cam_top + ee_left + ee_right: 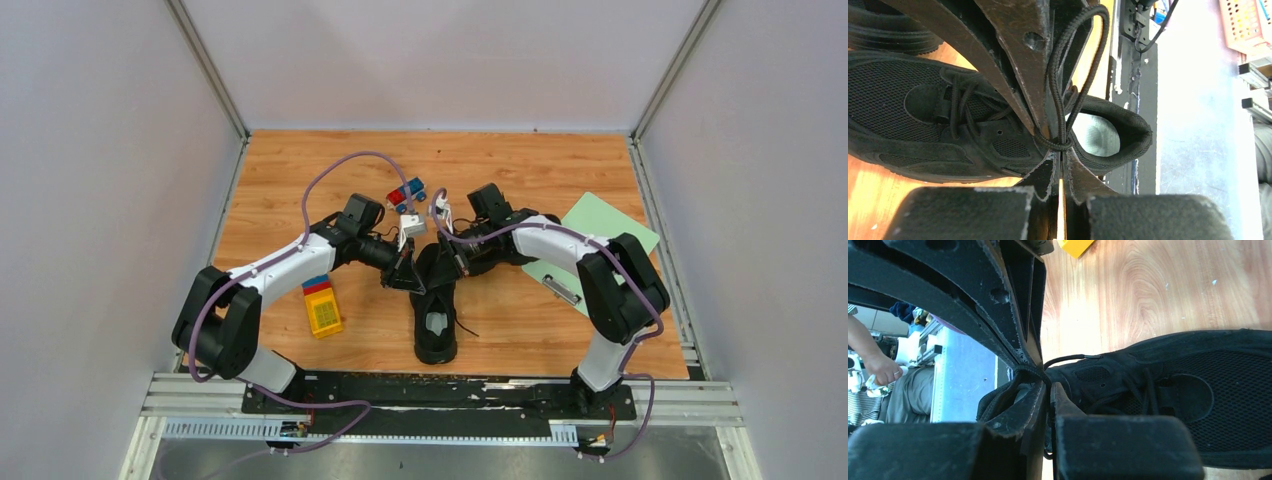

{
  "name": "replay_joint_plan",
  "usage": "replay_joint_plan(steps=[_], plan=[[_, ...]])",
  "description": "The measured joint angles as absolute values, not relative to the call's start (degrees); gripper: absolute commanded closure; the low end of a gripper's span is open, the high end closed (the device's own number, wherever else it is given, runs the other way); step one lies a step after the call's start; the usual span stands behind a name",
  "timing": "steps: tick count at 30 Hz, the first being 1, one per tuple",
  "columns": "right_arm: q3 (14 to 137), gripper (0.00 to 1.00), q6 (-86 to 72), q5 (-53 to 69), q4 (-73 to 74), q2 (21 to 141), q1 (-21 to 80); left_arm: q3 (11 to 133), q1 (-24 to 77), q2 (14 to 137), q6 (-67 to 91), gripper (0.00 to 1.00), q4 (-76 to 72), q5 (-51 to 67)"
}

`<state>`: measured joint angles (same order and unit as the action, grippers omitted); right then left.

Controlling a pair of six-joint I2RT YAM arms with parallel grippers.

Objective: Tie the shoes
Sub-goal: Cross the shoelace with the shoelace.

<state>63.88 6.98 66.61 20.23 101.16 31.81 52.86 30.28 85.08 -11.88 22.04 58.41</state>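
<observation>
One black shoe (437, 330) lies mid-table, its heel toward the arms and its grey insole (1100, 137) showing. In the left wrist view a second black shoe (883, 30) lies beside the first shoe (923, 125). Both grippers meet over the shoe's tongue. My left gripper (408, 278) (1062, 150) is shut on a black lace loop (1063, 75) that rises along the right gripper's fingers (1013, 50). In the right wrist view my right gripper (1048, 385) (450, 262) stands over the shoe (1198, 390). Its jaws are pressed nearly together, with a lace strand (1033, 371) running through them.
A yellow toy block (322, 308) with red and blue parts lies left of the shoe. A red and blue toy truck (405, 192) sits behind the grippers. A green clipboard (600, 240) lies under the right arm.
</observation>
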Motion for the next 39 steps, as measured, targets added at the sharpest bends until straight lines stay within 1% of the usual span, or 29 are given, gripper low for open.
replay_joint_plan(steps=[1,3,9,11,13,16,18,27,29,31,39], plan=[[63.8,0.94,6.6,66.1,20.0,100.9,31.8,52.9,30.3,85.1,-11.9,0.87,22.0,58.5],[63.6,0.94,5.7,64.6,19.4,100.3,32.0,52.9,30.3,85.1,-11.7,0.81,21.9,59.0],[62.8,0.95,4.2,62.0,18.1,99.4,32.6,52.9,30.3,85.1,-10.1,0.7,20.7,60.1],[62.6,0.95,3.9,61.4,17.9,99.2,32.9,52.9,30.3,85.1,-9.1,0.67,20.3,60.2],[62.6,0.95,3.5,60.9,17.5,99.2,33.1,52.9,30.3,85.1,-8.0,0.64,19.8,60.4],[62.2,0.96,3.1,60.4,16.7,99.2,33.3,52.9,30.3,85.1,-6.4,0.55,18.9,60.6],[61.7,0.96,3.0,60.1,16.3,99.1,33.3,52.8,30.3,85.1,-5.5,0.52,18.4,60.7],[61.1,0.96,2.6,60.5,15.0,99.0,33.2,51.6,30.3,85.1,-1.3,0.49,15.4,61.2],[61.0,0.96,2.4,60.6,14.7,99.0,33.1,51.6,30.3,85.1,-1.2,0.46,15.5,61.3],[60.9,0.96,2.2,61.0,14.2,99.0,32.9,52.1,30.3,85.1,-2.7,0.43,17.1,61.3],[59.9,0.96,1.5,63.2,12.3,99.0,32.2,54.9,28.8,81.9,-11.3,0.38,27.5,59.7]])
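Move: The shoelace crossing is pinched at the right gripper's tips; it sits about 2 cm ahead and 1 cm right of the left gripper's tips, which also grip lace. The shoe's middle is almost straight under the left gripper, 1 cm to its right and some 7 cm down, which is 2 cm back of the right gripper. The yellow box is about 21 cm left of the left gripper and 2 cm back. The second shoe lies roughly 17 cm right of the right gripper and 10 cm ahead. Open the left gripper to a little over half so its pinched lace comes free, easing up and slightly right about 1 cm; then back it off to the left and higher, about 2 cm up overall, away from the crossing. Keep the right gripper shut on its lace over the shoe, sinking some 1 cm before rising slightly, with a small clockwise turn. ##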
